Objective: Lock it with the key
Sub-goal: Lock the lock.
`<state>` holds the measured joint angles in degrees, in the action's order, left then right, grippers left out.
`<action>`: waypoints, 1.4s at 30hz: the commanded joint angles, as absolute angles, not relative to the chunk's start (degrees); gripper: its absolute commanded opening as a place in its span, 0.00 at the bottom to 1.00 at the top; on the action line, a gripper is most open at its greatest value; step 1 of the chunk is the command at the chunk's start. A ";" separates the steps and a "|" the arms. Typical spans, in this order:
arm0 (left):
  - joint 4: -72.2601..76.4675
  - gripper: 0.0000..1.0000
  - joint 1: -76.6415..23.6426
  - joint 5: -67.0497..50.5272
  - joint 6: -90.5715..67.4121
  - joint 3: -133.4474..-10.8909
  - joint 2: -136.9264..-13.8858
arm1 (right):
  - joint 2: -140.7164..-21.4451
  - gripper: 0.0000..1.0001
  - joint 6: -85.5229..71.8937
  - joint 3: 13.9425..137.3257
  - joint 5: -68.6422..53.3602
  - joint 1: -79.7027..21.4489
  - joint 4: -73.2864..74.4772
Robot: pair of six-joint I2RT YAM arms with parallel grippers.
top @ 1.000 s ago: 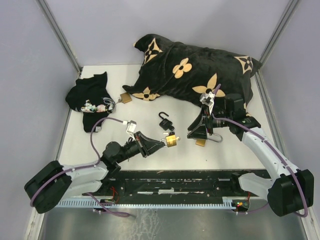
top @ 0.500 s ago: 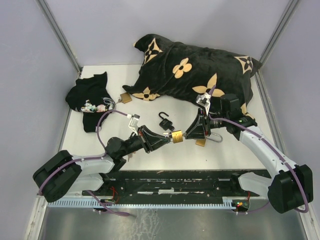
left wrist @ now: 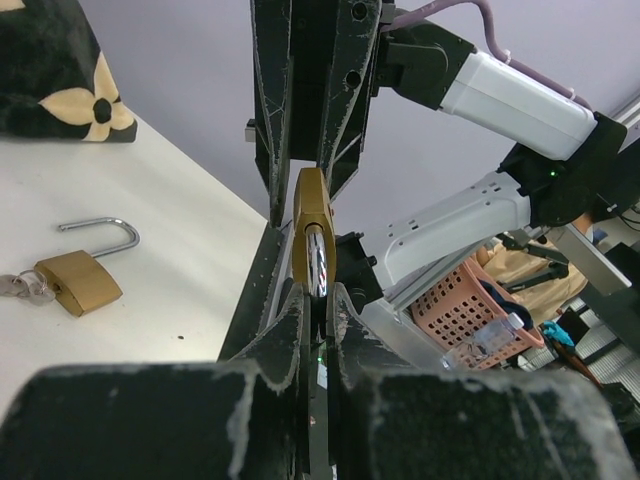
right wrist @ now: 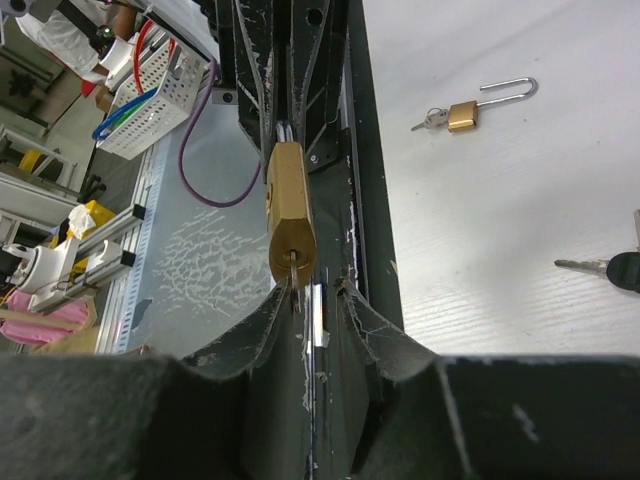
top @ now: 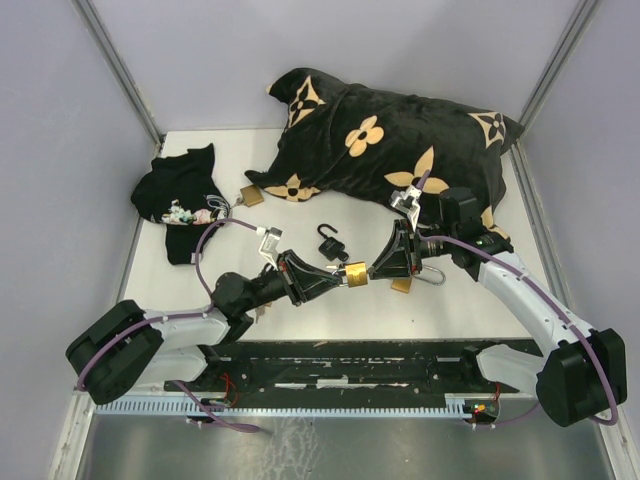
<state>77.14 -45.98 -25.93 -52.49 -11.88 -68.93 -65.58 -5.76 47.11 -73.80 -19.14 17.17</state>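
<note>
A brass padlock (top: 354, 273) hangs in the air above the table's front middle. My left gripper (top: 338, 277) is shut on its silver shackle (left wrist: 316, 262), with the brass body (left wrist: 311, 205) sticking out past the fingertips. My right gripper (top: 375, 268) faces it from the right. In the right wrist view the padlock (right wrist: 289, 205) shows its underside, where a key (right wrist: 298, 268) sits in the keyhole. The key lies between the right fingers (right wrist: 262, 320), close to one finger. A gap still shows on the other side.
A black padlock with a key (top: 330, 242) lies just behind the grippers. An open brass padlock (top: 404, 284) with keys rests under the right arm. Another brass padlock (top: 250, 196) sits by the black cloth (top: 178, 200). A black flowered pillow (top: 390, 140) fills the back.
My left arm carried the padlock right and slightly up to meet the right gripper. The right gripper stayed nearly in place, and its jaws narrowed around the key.
</note>
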 commanded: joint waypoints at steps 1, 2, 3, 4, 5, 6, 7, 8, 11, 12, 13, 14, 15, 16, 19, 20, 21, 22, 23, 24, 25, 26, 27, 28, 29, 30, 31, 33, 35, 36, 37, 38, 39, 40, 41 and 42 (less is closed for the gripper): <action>81.71 0.03 -45.84 -26.78 -53.73 -15.07 -68.73 | -64.93 0.30 -5.73 48.51 -76.02 -19.66 15.03; 81.33 0.03 -45.89 -26.80 -53.60 -15.18 -68.66 | -64.84 0.30 -5.74 48.54 -75.92 -19.64 15.04; 80.92 0.03 -45.80 -26.86 -53.47 -15.20 -68.60 | -64.83 0.30 -5.79 48.60 -75.98 -19.68 15.03; 80.55 0.03 -45.83 -26.88 -53.34 -15.28 -68.58 | -64.79 0.29 -5.72 48.60 -76.04 -19.69 15.01; 80.26 0.03 -45.80 -26.82 -53.24 -15.21 -68.51 | -64.70 0.29 -5.73 48.68 -76.02 -19.67 15.03; 80.10 0.03 -45.80 -26.81 -53.16 -15.21 -68.43 | -64.69 0.28 -5.70 48.68 -75.97 -19.68 15.03; 80.03 0.03 -45.85 -26.71 -53.10 -15.08 -68.34 | -64.71 0.27 -5.70 48.67 -76.00 -19.69 15.11; 79.89 0.03 -45.86 -26.72 -52.98 -15.04 -68.30 | -64.81 0.25 -5.63 48.69 -76.10 -19.69 15.09; 78.87 0.03 -45.79 -26.71 -52.56 -15.02 -67.99 | -64.62 0.20 -5.28 48.73 -76.40 -19.69 15.37; 78.05 0.03 -45.79 -26.62 -52.24 -15.03 -67.68 | -64.54 0.19 -5.18 48.70 -76.64 -19.62 15.46; 77.26 0.03 -45.81 -26.59 -51.93 -15.08 -67.41 | -64.42 0.17 -5.11 48.76 -76.62 -19.68 15.47; 76.78 0.03 -45.85 -26.55 -51.68 -15.07 -67.07 | -64.36 0.13 -4.95 48.78 -76.83 -19.69 15.53; 76.47 0.03 -45.84 -26.46 -51.49 -15.03 -66.82 | -64.35 0.09 -4.80 48.75 -77.04 -19.68 15.62; 76.16 0.03 -45.80 -26.33 -51.36 -15.03 -66.48 | -64.38 0.05 -4.70 48.75 -77.49 -19.66 15.75; 75.14 0.03 -45.79 -25.85 -50.87 -14.90 -65.36 | -64.42 0.02 -2.72 49.45 -78.24 -19.69 18.02; 74.93 0.03 -45.83 -25.48 -50.74 -14.67 -64.87 | -64.40 0.02 -1.64 49.71 -78.26 -19.67 19.16; 74.78 0.03 -45.81 -24.88 -50.51 -14.28 -64.23 | -64.37 0.02 -0.68 49.96 -78.18 -19.68 19.98; 74.51 0.03 -45.61 -24.35 -50.27 -13.91 -63.38 | -64.41 0.02 -0.43 50.08 -78.14 -19.69 20.45; 73.91 0.03 -45.28 -24.07 -50.05 -13.56 -62.38 | -64.44 0.02 -0.13 50.16 -78.25 -19.69 20.74; 73.30 0.03 -44.87 -23.72 -49.89 -13.23 -61.11 | -64.50 0.02 -0.02 50.33 -78.32 -19.70 20.94; 72.65 0.03 -44.43 -23.58 -49.65 -12.93 -59.75 | -64.58 0.02 0.06 50.47 -78.43 -19.69 21.18; 71.66 0.03 -44.00 -23.50 -49.39 -12.71 -58.44 | -64.64 0.02 0.27 50.57 -78.59 -19.63 21.45; 70.39 0.03 -43.61 -23.51 -49.02 -12.60 -56.93 | -64.75 0.02 0.46 50.76 -78.80 -19.67 21.79; 68.59 0.03 -43.09 -23.41 -48.45 -12.45 -55.35 | -64.85 0.02 0.52 50.89 -79.02 -19.69 22.00; 66.77 0.03 -42.85 -23.24 -47.73 -12.36 -53.87 | -64.94 0.02 0.57 51.03 -79.31 -19.68 22.16; 64.96 0.03 -42.62 -22.94 -47.05 -12.25 -52.39 | -65.12 0.02 0.73 51.13 -79.51 -19.61 22.45; 63.08 0.03 -42.32 -22.52 -46.33 -12.11 -50.99 | -65.25 0.02 0.97 51.18 -79.59 -19.62 22.68; 59.27 0.03 -41.94 -21.35 -44.95 -11.66 -48.30 | -65.22 0.02 1.62 51.40 -79.01 -19.69 23.43; 53.53 0.03 -41.47 -18.91 -42.85 -11.55 -44.91 | -65.07 0.02 2.77 51.51 -77.24 -19.68 24.36; 50.84 0.03 -41.23 -16.79 -42.13 -11.52 -43.72 | -64.93 0.02 3.42 51.52 -75.91 -19.63 24.80; 48.41 0.03 -40.65 -15.05 -41.28 -11.58 -42.40 | -64.75 0.02 4.11 51.57 -74.25 -19.68 25.34; 45.55 0.03 -40.19 -13.05 -40.48 -11.79 -41.23 | -64.52 0.02 4.72 51.50 -72.12 -19.69 25.69; 42.95 0.03 -39.71 -11.66 -39.83 -12.09 -40.28 | -64.44 0.02 4.96 51.43 -69.90 -19.63 25.76; 40.81 0.03 -39.08 -8.94 -39.40 -12.40 -39.51 | -64.39 0.02 5.07 51.25 -67.79 -19.68 25.71; 38.90 0.03 -38.07 -7.08 -39.22 -12.54 -39.01 | -64.60 0.02 5.07 51.14 -66.37 -19.69 25.63; 37.82 0.03 -36.92 -5.72 -39.35 -12.50 -38.77 | -64.98 0.02 4.97 51.07 -65.22 -19.69 25.59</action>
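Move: The key stands in the keyhole of the padlock that the left hand still holds by its shackle; its bow lies right at the right hand's point, between half-open fingers, with the padlock body about 3 cm to the left. The black-headed keys lie about 7 cm ahead, 5 cm left and 17 cm below the right hand, the spare gold lock 4 cm ahead and 6 cm right on the table. From the left hand, the key is 6 cm right, 2 cm ahead and 2 cm higher. Almost in place, the right hand closes its fingers onto the key's bow and keeps it pinched, drifting back only about 1 cm before partly returning. The left hand, still gripping the shackle, sinks about 1 cm, then swings away about 5 cm left, nearly 3 cm forward and slightly up, turning some 15 degrees counter-clockwise, drawing the padlock off the key. ##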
